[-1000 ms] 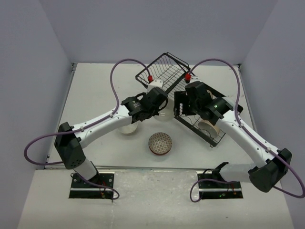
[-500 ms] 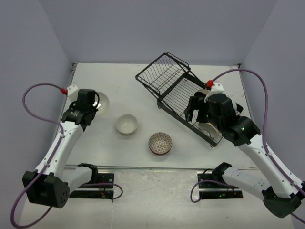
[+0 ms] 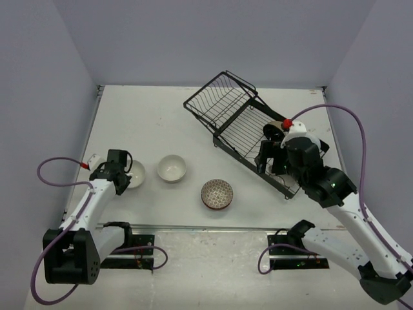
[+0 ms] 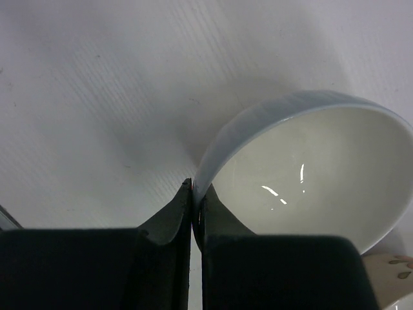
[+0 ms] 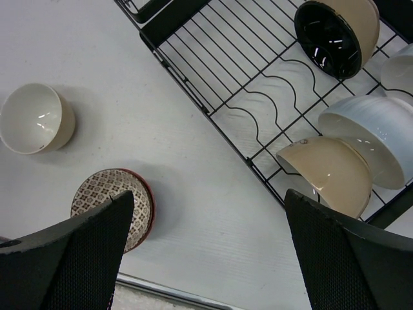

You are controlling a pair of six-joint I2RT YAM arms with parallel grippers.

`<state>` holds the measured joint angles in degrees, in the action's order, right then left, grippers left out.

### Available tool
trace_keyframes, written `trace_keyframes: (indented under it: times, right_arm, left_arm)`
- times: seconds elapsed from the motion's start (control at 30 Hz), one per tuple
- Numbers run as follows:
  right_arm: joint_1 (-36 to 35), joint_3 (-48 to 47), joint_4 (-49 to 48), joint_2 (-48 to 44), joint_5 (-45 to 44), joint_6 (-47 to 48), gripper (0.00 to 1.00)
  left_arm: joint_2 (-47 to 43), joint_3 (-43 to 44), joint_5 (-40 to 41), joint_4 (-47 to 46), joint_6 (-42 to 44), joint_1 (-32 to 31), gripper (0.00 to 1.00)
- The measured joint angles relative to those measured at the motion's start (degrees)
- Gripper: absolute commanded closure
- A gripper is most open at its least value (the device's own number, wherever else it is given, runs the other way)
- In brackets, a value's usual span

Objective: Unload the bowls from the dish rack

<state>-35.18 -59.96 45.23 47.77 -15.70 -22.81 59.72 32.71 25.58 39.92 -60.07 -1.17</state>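
Observation:
My left gripper (image 4: 193,190) is shut on the rim of a plain white bowl (image 4: 310,168), holding it tilted low over the table at the near left (image 3: 134,173). The black wire dish rack (image 3: 239,119) lies slanted at the back right. It holds a tan bowl with a black inside (image 5: 335,32), a white bowl (image 5: 371,135) and a cream bowl (image 5: 329,174). My right gripper (image 5: 210,194) hangs open above the rack's near edge (image 3: 271,161), holding nothing.
A cream bowl (image 3: 171,168) and a brown patterned bowl (image 3: 217,194) stand on the table between the arms. Another white bowl (image 5: 400,71) shows at the rack's right edge. Walls close in the table on three sides.
My left arm has swung from the rack to the near left with the white bowl. The right gripper has drawn back along the rack and opened wider.

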Motion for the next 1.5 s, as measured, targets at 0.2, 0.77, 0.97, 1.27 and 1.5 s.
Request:
trace_keyframes:
  times: [0.2, 0.77, 0.97, 1.27, 1.5]
  right_arm:
    - [0.0, 0.0, -0.02, -2.49, -0.24, 0.61, 0.01]
    - [0.07, 1.01, -0.02, -2.91, -6.19, 2.95, 0.01]
    - [0.11, 3.63, -0.55, -9.29, -13.77, 0.57, 0.01]
    - [0.26, 6.38, -2.51, -13.57, -15.5, -1.07, 0.01]
    - [-0.7, 5.4, 1.9, 7.08, -21.22, 2.99, 0.01]
  left_arm:
    - [1.4, -0.26, -1.88, -2.89, -1.49, 2.51, 0.8]
    - [-15.39, 7.78, -7.23, -1.77, 3.82, 3.45, 0.0]
    - [-20.24, 12.0, -20.92, -6.75, 7.41, 2.51, 0.0]
    - [-8.72, 16.28, -19.5, -12.79, 2.54, -32.17, 0.0]
    - [0.07, 19.21, -18.47, -19.12, 2.19, -40.76, 0.0]
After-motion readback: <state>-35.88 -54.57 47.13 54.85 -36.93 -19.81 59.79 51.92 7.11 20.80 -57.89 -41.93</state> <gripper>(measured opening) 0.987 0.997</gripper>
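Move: The left hand still pinches the near-left rim of a white bowl, whose middle is about 5 cm to its right, 3 cm ahead and 3 cm down. The second white bowl sits 18 cm right and 4 cm ahead; the patterned bowl 34 cm right and 5 cm back. For the open, empty right hand, the tan bowl in the rack lies roughly 8 cm right, 2 cm ahead and 18 cm below, with a white bowl 3 cm farther right and 5 cm beyond it. Barely dipping, the left hand opens wide and lets go of the white bowl's rim, climbs nearly 18 cm, then sweeps about 28 cm right over the second white bowl, turning clockwise some 50 degrees. The right hand, wide open, shifts 6 cm right with a small rise, then drops about 8 cm towards the tan bowl, rolling its left side down, touching nothing yet. ##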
